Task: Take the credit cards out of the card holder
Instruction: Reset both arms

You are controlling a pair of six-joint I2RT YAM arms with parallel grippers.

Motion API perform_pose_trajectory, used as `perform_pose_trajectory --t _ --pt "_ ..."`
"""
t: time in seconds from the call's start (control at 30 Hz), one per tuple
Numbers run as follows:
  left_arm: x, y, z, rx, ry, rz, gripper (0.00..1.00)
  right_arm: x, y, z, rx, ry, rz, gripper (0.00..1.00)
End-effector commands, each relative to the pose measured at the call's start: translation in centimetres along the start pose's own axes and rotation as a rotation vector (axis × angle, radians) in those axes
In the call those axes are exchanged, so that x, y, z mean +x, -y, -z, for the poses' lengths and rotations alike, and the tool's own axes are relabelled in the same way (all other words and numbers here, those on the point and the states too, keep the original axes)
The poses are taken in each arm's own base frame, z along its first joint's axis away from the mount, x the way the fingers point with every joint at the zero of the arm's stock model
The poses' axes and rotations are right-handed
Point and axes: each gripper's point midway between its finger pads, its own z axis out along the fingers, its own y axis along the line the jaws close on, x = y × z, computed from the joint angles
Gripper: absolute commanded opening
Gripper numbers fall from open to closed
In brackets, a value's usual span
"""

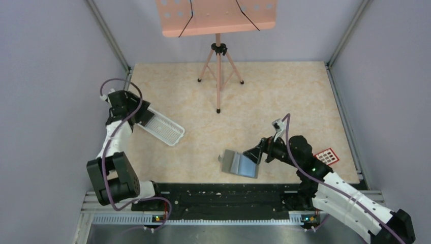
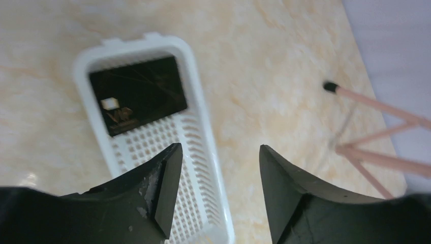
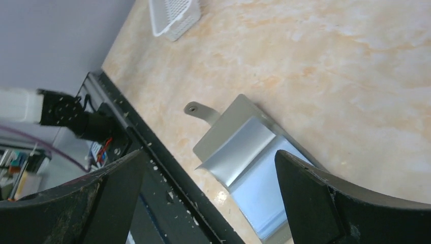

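Observation:
The grey card holder lies open near the table's front edge, its bluish inside facing up and one half curling upward. My right gripper hovers just right of it, open, with the holder showing between its jaws. A red credit card with pale squares lies on the table at the right. A black credit card lies in the white tray. My left gripper is open and holds nothing above the tray's near end.
A pink music stand stands on a tripod at the back centre; one tripod foot is close to the tray. The black base rail runs along the front edge. Grey walls close in both sides.

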Motion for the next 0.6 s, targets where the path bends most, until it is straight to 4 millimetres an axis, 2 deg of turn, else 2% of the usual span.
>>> perform_pose_trajectory --t 0.0,0.03,0.07,0.17,0.3,0.43,0.57 --pt "2.8 6.5 4.7 0.236 -0.086 -0.199 0.79 -3.1 2.0 1.1 0.228 0.040 -0.038 0.99" --pt "4.0 7.5 5.7 0.273 -0.103 -0.240 0.93 -3.4 2.5 1.4 0.273 0.041 -0.037 0.99" --pt "5.3 8.7 6.8 0.319 -0.121 -0.282 0.97 -3.8 3.0 1.7 0.316 0.043 -0.035 0.99" --pt "9.4 11.7 10.5 0.470 -0.195 -0.381 0.99 -5.0 4.0 2.9 0.425 0.062 -0.029 0.99" --pt "14.3 14.8 16.8 0.725 -0.283 -0.487 0.99 -7.0 4.5 4.5 0.527 0.113 -0.044 0.99" --pt "16.2 15.3 22.1 0.894 -0.324 -0.527 0.99 -8.1 4.1 6.1 0.565 0.132 -0.042 0.99" --pt "17.3 14.0 24.9 0.962 -0.353 -0.502 0.99 -9.0 3.4 7.7 0.567 0.159 -0.002 0.99"
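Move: The black card lies in the white basket about 1 cm ahead of the empty left hand, 5 cm to its left and 11 cm below; the basket's middle is some 3 cm back and 3 cm right of that hand. The open card holder is about 21 cm back and 45 cm right of the left hand. From the right hand, the holder lies 2 cm ahead, 7 cm left and 12 cm below, with the tripod's near foot 27 cm ahead and 20 cm left. Leaving the black card in its basket, the left hand sweeps about 25 cm right while rising and drawing back some 13 cm each, towards the card holder's side; the fingers open from half to wide, swing clockwise and tip up. The right hand, still open and empty, backs off from the holder, rightward with some rise and forward travel, turning clockwise too. ##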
